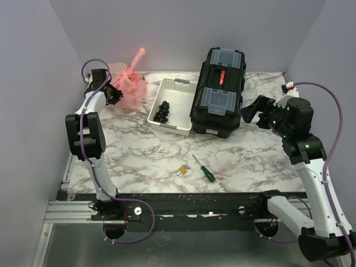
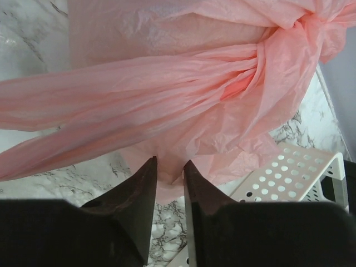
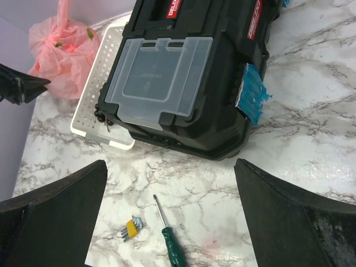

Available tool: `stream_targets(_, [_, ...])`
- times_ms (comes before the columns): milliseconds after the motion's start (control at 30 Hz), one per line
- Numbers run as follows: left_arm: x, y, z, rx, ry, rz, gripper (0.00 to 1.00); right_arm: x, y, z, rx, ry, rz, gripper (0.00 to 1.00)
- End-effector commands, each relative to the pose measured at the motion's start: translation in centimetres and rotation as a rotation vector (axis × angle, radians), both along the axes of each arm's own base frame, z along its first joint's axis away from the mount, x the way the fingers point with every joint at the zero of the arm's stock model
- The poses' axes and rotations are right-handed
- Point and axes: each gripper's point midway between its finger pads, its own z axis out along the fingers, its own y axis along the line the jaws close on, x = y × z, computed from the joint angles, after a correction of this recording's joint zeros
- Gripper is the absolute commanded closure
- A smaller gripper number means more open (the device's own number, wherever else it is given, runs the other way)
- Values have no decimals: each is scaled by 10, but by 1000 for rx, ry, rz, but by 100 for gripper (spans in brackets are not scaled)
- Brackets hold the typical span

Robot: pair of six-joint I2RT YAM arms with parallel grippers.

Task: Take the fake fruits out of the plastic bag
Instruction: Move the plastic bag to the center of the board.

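Observation:
The pink plastic bag (image 1: 130,83) sits knotted at the back left of the table, next to the white tray. My left gripper (image 1: 115,95) is at its left side. In the left wrist view the left gripper (image 2: 170,161) is nearly closed, with the bag (image 2: 167,100) just beyond its tips. The fake fruits are hidden inside the bag; only small green spots show through it in the right wrist view (image 3: 61,50). My right gripper (image 1: 250,110) hangs open and empty above the table, right of the toolbox; it is also in its wrist view (image 3: 170,162).
A white perforated tray (image 1: 175,86) holds a cluster of black grapes (image 1: 163,111). A black toolbox (image 1: 219,92) stands right of it. A green-handled screwdriver (image 1: 204,169) and a small yellow hex-key set (image 1: 182,171) lie on the marble near the front. Walls close the back and sides.

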Motion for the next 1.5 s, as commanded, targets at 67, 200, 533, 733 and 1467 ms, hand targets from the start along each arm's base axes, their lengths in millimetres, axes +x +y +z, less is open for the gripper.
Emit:
stream_targets(67, [-5,-11,-8,-37,34,-102,91,-2,2,-9,4,74,-2,0])
stream_targets(200, [-12,-13,-14,-59,62,-115,100,-1,3,-17,3,105,4,0])
stream_targets(533, [-108,-3,0,20,136,4,100,9,1,-49,-11,175,-22,0])
stream_targets(733, [-163,-46,-10,-149,99,-83,100,18,-2,-54,-30,155,-60,0])
stream_targets(1467, [-321,-135,25,-127,-115,-425,100,8,55,-9,100,5,266,0])
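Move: The bulging middle of the plastic bag is some 6 cm ahead of the left hand and 4 cm to its right, about level in height, with the hand at the bag's near edge. About 30 cm to this hand's right and level with it is the white basket, with the black grapes inside some 23 cm right and 3 cm back, both slightly lower. For the right hand the bag lies roughly 28 cm ahead, 61 cm left and 20 cm below. The left fingers, nearly shut, finish closing and pinch the thin film at the bag's near side. Keeping that pinch, the hand pulls the bag back about 29 cm, low at first, bearing right by some 12 cm mostly in the second half, then rising and turning clockwise about 20 degrees. The right hand, empty and wide open, dips and drifts some 4 cm left. ##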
